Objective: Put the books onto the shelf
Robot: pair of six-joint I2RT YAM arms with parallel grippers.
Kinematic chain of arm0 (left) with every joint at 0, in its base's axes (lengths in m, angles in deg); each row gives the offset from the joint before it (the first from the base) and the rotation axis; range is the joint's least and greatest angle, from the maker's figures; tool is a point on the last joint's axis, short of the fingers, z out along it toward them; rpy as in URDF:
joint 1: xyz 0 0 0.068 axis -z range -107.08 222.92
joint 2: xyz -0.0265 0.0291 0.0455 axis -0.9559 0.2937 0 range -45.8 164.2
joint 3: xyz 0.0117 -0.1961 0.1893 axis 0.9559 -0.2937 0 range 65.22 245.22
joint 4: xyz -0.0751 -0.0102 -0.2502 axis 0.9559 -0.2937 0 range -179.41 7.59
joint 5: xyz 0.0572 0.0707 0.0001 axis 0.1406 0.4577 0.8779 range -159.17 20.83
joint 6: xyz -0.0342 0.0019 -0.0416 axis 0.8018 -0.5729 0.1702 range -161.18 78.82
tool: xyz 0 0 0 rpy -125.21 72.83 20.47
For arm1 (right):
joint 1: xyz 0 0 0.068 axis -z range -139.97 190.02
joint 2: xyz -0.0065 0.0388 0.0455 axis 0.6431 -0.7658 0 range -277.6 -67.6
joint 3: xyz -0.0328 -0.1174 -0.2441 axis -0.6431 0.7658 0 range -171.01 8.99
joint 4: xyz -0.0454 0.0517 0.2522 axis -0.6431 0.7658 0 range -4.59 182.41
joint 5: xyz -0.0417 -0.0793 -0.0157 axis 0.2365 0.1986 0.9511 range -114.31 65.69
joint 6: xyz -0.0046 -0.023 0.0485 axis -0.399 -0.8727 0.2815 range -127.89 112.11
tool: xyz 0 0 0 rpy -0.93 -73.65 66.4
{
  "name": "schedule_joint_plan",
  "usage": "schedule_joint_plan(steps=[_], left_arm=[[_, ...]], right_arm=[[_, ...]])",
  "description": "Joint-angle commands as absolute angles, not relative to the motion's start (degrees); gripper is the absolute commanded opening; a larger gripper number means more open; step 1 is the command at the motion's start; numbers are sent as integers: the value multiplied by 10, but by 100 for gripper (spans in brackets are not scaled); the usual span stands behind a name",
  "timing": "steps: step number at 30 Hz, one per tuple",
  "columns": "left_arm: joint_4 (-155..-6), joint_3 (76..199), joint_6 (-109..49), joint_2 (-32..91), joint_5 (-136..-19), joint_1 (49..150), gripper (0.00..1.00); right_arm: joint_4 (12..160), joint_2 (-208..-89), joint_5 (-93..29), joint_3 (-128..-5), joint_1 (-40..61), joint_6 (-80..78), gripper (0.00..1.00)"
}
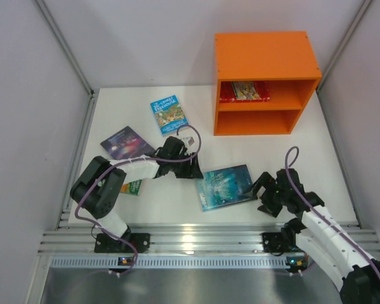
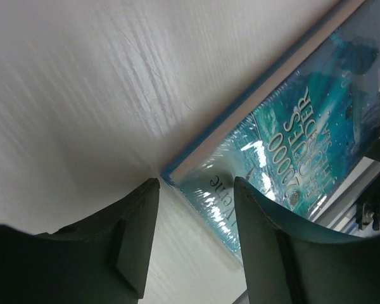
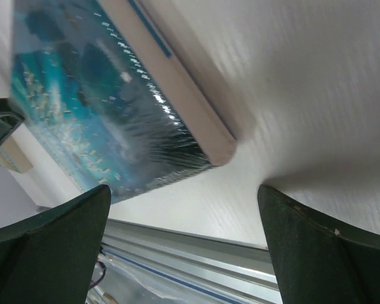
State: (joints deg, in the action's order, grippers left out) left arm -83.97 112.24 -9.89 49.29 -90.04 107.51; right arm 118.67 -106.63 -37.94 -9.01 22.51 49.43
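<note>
A teal-blue book lies flat on the white table between my two grippers. My left gripper sits at its left corner, jaws open; in the left wrist view that book reaches with one corner into the gap of the gripper, untouched. My right gripper stands wide open at the book's right edge; the book lies just beyond its gripper. The orange shelf stands at the back right, with a red-bordered book in its upper compartment.
A light-blue illustrated book and a dark purple starry book lie flat at the back left. A green book peeks out from under the left arm. A metal rail runs along the near table edge. Grey walls close in both sides.
</note>
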Motion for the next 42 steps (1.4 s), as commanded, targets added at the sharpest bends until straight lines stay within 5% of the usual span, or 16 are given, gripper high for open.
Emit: schedule_joint_plan(steps=[1, 11, 18, 24, 31, 36, 42], left_arm=[[-800, 1083, -76, 490, -915, 1089, 55], [-783, 960, 44, 335, -935, 1117, 42], [-950, 1047, 3, 287, -847, 1116, 63], [-1014, 1192, -104, 400, -797, 1109, 62], [-951, 1195, -124, 508, -893, 1109, 53], [-916, 1157, -103, 526, -926, 1109, 34], [-849, 1076, 1, 518, -947, 1109, 14]], right_arm=[[1143, -1070, -400, -66, 213, 528, 99], [950, -1165, -359, -80, 213, 477, 98], [947, -1325, -365, -196, 213, 356, 98], [945, -1274, -393, -157, 211, 390, 97], [986, -1125, -358, -60, 190, 517, 97], [984, -1034, -304, -12, 117, 593, 98], [966, -1096, -265, -17, 84, 579, 99]])
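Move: The teal book lies flat between my hands, a centimetre or two below both hand points. Its middle is about 10 cm to the right of my left hand and 4 cm back, and about 12 cm to the left of my right hand and 4 cm ahead. From my left hand, the treehouse book lies some 23 cm ahead and 11 cm left; the orange shelf's middle is about 35 cm ahead of my right hand, 2 cm left. With my left fingertips on the book's far-left corner, I drag back about 8 cm, lift off some 6 cm and swing forward again, then set down on the book's left edge and draw back a little, closing the fingers most of the way. Meanwhile my wide-open right hand sweeps about 8 cm forward along the right end, then comes back about 6 cm and edges left, bringing one finger over the book's edge. ##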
